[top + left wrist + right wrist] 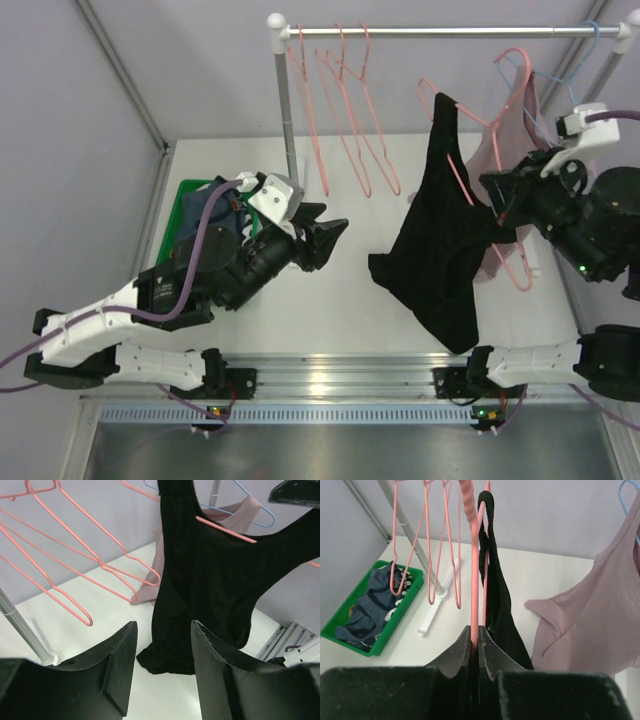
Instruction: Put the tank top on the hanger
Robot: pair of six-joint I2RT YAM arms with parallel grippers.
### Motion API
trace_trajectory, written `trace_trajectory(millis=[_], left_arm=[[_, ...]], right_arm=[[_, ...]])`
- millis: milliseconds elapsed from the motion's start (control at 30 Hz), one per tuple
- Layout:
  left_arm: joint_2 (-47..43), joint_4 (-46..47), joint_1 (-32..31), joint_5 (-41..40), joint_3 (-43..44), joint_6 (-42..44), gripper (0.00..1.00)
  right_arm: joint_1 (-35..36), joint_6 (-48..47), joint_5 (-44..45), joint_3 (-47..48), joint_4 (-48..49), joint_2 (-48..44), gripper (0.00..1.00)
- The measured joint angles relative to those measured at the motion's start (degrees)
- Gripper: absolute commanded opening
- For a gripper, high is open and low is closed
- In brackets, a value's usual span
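The black tank top (440, 235) hangs on a salmon-pink hanger (462, 176), with one strap over the hanger's upper end and its hem hanging free above the table. My right gripper (497, 205) is shut on the hanger's wire; in the right wrist view the wire (474, 580) runs up from between the closed gripper (475, 629), with the tank top (497, 597) beside it. My left gripper (335, 240) is open and empty, left of the tank top and apart from it. In the left wrist view the gripper (162, 625) faces the tank top (210, 580) and hanger (225, 530).
A metal rail (450, 32) on a post (285, 110) carries three more pink hangers (345, 110). A dusty-pink top (505, 135) hangs on a light-blue hanger (562, 80) at the right. A green basket (185, 195) with a dark blue-grey garment (205, 212) stands at the left.
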Motion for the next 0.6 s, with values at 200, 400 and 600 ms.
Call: trace_trajectory(millis=[200,400,600], left_arm=[[0.04,0.22,0.0,0.59,-0.57,-0.02,0.52],[-0.02,0.09,0.0,1.49,-3.04,-0.04,0.52],[-0.07,0.11,0.0,1.66,-4.13,-0.04,0.53]], right_arm=[[-0.7,1.2,0.33,-11.45,1.42,-1.6,0.0],[-16.28,1.33,-11.02,-23.56,6.34,-4.26,0.0],[-32.65,-0.81,-24.17,-27.78,11.04,-4.09,0.0]])
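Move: The free stretch of rail that the hanger is taken to lies roughly 25 cm ahead of the right hand, about 2 cm to its left and near its height. From this hand the coral hangers sit about 20 cm ahead, 25 cm left and 10 cm lower; the pink top is some 20 cm ahead, 8 cm right and 20 cm lower. From the left hand that rail stretch is about 28 cm ahead, 23 cm right and 4 cm higher. The coral hanger carrying the black tank top, still pinched in the right fingers, is brought down about 11 cm, at first nearly straight with a slight drift left, then also some 6 cm forward and back to the right, towards the rail. The wrist tips down roughly 15 degrees and turns a little clockwise. The empty, half-open left hand sinks about 3 cm. ##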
